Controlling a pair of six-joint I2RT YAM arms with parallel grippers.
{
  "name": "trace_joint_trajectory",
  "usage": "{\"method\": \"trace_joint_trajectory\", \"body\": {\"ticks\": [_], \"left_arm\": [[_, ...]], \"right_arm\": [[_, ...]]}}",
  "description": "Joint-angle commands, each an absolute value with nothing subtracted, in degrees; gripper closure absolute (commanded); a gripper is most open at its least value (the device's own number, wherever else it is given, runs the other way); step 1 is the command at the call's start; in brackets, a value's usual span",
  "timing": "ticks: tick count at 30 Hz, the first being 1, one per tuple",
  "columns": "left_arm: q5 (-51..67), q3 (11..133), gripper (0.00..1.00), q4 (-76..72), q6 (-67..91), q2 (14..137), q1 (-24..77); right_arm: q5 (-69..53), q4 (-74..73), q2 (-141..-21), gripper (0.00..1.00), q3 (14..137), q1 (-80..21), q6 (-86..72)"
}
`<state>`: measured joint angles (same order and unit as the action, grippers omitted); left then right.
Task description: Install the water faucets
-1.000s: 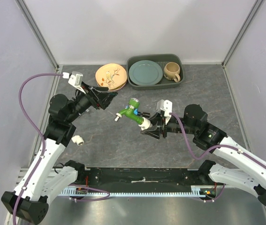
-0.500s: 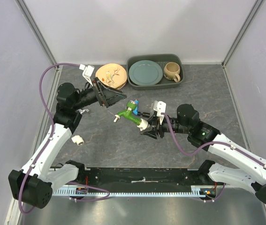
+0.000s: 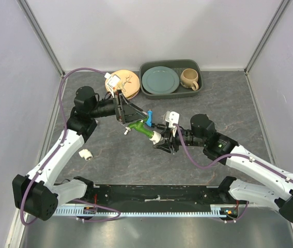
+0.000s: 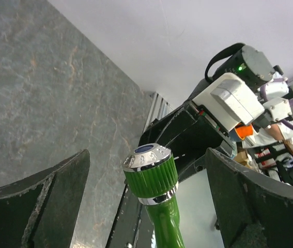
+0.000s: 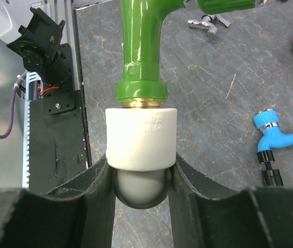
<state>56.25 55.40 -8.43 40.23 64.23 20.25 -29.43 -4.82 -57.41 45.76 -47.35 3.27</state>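
Observation:
My right gripper point(image 5: 141, 178) is shut on a white elbow fitting point(image 5: 142, 137), which it holds above the table. The bright green faucet point(image 5: 140, 46) is joined to that fitting by its brass threaded end. In the top view the green faucet point(image 3: 140, 128) hangs mid-table between both arms. My left gripper point(image 4: 146, 160) is open, its jaws standing wide on either side of the faucet's ribbed green knob point(image 4: 152, 173) without touching it. The light blue faucet point(image 5: 283, 138) with its black end lies on the table beside them point(image 3: 149, 114).
A second white elbow fitting point(image 3: 86, 154) lies near the left arm. A small grey metal piece point(image 5: 205, 23) rests on the table. At the back are stacked patterned plates point(image 3: 130, 80) and a grey tub point(image 3: 198, 90) holding a teal plate and a mug point(image 3: 189, 78).
My left arm swung right, bringing its gripper around the green faucet's knob, and its jaws widened. The right arm lowered slightly with the fitting and faucet still held.

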Motion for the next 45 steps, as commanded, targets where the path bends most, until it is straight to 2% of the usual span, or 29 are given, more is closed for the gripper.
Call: {"method": "trace_joint_trajectory", "body": {"ticks": [1, 7, 13, 22, 25, 31, 38, 45], "left_arm": [[57.9, 59.3, 0.02, -2.3, 33.9, 64.9, 21.5], [57.0, 59.5, 0.04, 1.0, 31.0, 65.4, 22.8], [57.4, 58.8, 0.21, 2.8, 26.8, 65.1, 24.2], [58.3, 55.9, 0.61, 1.2, 19.7, 58.9, 25.5], [59.0, 53.5, 0.82, 0.3, 15.6, 55.0, 26.2], [59.5, 48.8, 0.98, -1.5, 7.0, 47.6, 27.6], [53.2, 45.5, 0.98, -1.7, 4.7, 45.0, 28.6], [49.0, 42.2, 0.98, -3.4, 0.3, 41.1, 30.4]], "right_arm": [[-29.1, -0.6, -57.7, 1.00, 46.6, -47.3, 4.3], [-28.2, -0.5, -58.3, 1.00, 46.4, -47.2, 4.1], [-27.4, -0.4, -59.1, 1.00, 46.5, -47.1, 3.5], [-32.9, 2.5, -61.2, 1.00, 46.5, -43.6, -1.6], [-39.0, 4.5, -62.4, 1.00, 46.4, -40.5, -5.5], [-48.0, 9.6, -63.1, 1.00, 45.8, -37.5, -12.0], [-45.7, 10.2, -64.2, 0.98, 45.5, -36.2, -13.8], [-46.6, 10.5, -67.1, 1.00, 46.2, -35.2, -17.7]]}}
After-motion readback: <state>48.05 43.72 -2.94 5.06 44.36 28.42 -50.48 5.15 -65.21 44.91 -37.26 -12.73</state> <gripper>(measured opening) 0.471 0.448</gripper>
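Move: The green faucet's knob is almost between the left hand's open fingers, roughly 2 cm back, 2 cm to the right and 2 cm below the hand point. The white elbow on the faucet's end is some 8 cm back, 5 cm right and 9 cm below; the blue faucet lies about 5 cm ahead, 2 cm right and 30 cm below. From the right hand, gripping that elbow, the knob is about 5 cm ahead, 5 cm left and 7 cm above. The green faucet's knob is taken by the left hand, which eases down and back, closes both fingers on it, then draws it back about 5 cm towards the base while rolling some 30 degrees, top leaning back. The right hand keeps its pinch on the white elbow, almost in place, and counter-turns about 15 degrees, its forward side dipping and swinging slightly counter-clockwise. ##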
